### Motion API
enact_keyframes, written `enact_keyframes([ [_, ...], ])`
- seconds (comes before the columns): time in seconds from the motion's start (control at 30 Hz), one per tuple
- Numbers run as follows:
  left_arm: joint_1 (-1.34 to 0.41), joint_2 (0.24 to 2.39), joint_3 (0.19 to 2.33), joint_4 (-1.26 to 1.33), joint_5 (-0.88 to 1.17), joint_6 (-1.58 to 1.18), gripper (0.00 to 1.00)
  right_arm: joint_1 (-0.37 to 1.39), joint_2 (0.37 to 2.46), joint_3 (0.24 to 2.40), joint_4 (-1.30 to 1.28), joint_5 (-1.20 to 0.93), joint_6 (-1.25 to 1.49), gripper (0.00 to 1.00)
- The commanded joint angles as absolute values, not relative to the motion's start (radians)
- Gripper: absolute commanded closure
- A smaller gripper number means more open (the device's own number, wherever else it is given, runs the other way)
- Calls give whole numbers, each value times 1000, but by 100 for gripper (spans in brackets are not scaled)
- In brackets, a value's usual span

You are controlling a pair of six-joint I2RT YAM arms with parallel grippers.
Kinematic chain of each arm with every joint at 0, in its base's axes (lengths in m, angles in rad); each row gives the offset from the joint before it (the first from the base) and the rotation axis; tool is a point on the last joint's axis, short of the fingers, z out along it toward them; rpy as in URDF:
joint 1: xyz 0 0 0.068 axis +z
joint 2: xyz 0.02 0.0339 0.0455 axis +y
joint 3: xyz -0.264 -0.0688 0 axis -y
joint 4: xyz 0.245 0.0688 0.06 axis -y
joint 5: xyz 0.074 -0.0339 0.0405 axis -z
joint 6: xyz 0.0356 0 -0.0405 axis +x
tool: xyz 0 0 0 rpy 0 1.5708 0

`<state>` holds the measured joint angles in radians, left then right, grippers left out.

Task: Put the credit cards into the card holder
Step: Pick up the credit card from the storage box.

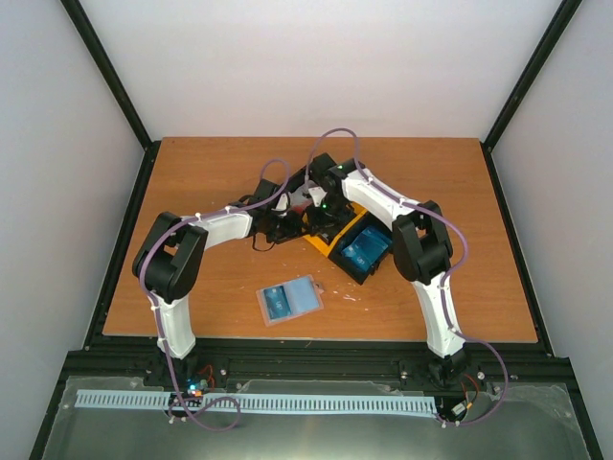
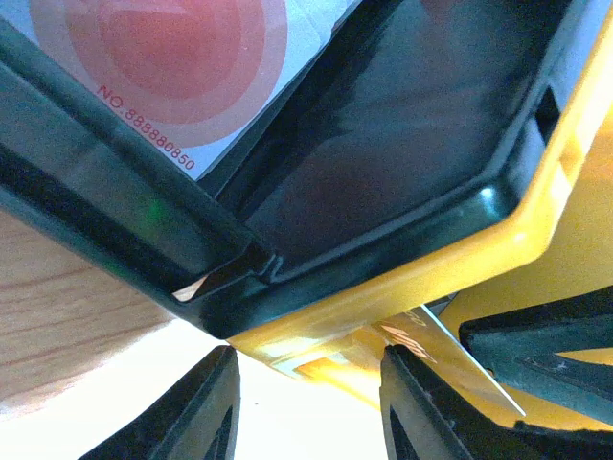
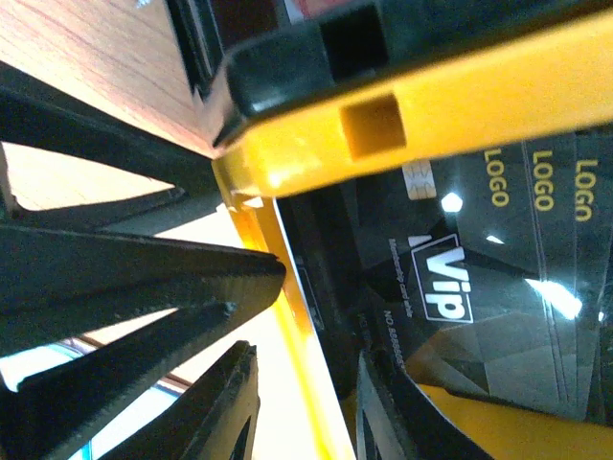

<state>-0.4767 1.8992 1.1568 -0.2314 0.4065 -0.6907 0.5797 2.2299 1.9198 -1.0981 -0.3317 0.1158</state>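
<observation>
The card holder (image 1: 305, 293) lies open on the table near the front, with a blue card (image 1: 279, 303) on its left half. More blue credit cards (image 1: 364, 249) fill the nearer bin. Both grippers meet at the yellow middle bin. My left gripper (image 2: 306, 412) stands open; the corner of a glossy card (image 2: 421, 337) reaches between its fingers, against the right one. Above it a red-and-white card (image 2: 163, 57) lies in a black tray. My right gripper (image 3: 306, 422) is open astride the yellow bin wall (image 3: 311, 355) and a thin card edge. A black VIP card (image 3: 450, 287) lies beside it.
The black and yellow bins (image 1: 330, 240) sit at an angle in the middle of the table, under both wrists. The left arm's fingers (image 3: 144, 278) cross close to my right gripper. Black frame rails (image 1: 306, 350) edge the table.
</observation>
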Motion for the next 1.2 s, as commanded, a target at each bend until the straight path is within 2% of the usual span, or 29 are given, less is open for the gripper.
enact_keyframes([
  [0.0,-472,1926,1190,-216,398,-669,58,586,2217,1905,-1139,-328,99,69],
  [0.2,-471,1920,1184,-217,395,-668,58,587,2224,1903,-1126,-299,71,68],
  [0.27,-471,1918,1183,-218,396,-670,58,588,2231,1904,-1106,-304,58,77],
  [0.53,-471,1899,1177,-218,403,-669,58,588,2186,1908,-1065,-248,47,97],
  [0.83,-471,1812,1158,-215,392,-685,54,588,2029,1906,-1073,-184,81,97],
  [1.07,-471,1632,1081,-197,334,-721,54,586,1837,1832,-1012,-275,182,97],
  [1.17,-471,1508,1014,-172,332,-755,52,585,1739,1742,-934,-377,299,97],
])
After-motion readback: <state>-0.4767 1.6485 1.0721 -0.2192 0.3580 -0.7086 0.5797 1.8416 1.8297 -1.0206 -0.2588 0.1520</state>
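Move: The tipped-up black card stands along the near-left wall of the yellow compartment, its near end already between the right fingertips. Its middle is about 2 cm ahead of the right hand, 1 cm left and 1 cm below. The other black cards lie about 2 cm ahead, 4 cm right and 3 cm down; the red-and-white cards some 7 cm ahead, 3 cm left. From the left hand, the tipped card is about 3 cm right and 1 cm ahead. The right fingers close from about a third open to nearly shut, pinching the tipped-up black card by its end, then lift it some 15 cm almost straight up out of the yellow compartment, the fingertips swinging forward about 20 degrees. The left hand stays half open at the box's near-left wall until the lift is under way, then rises about 7 cm away from it. ##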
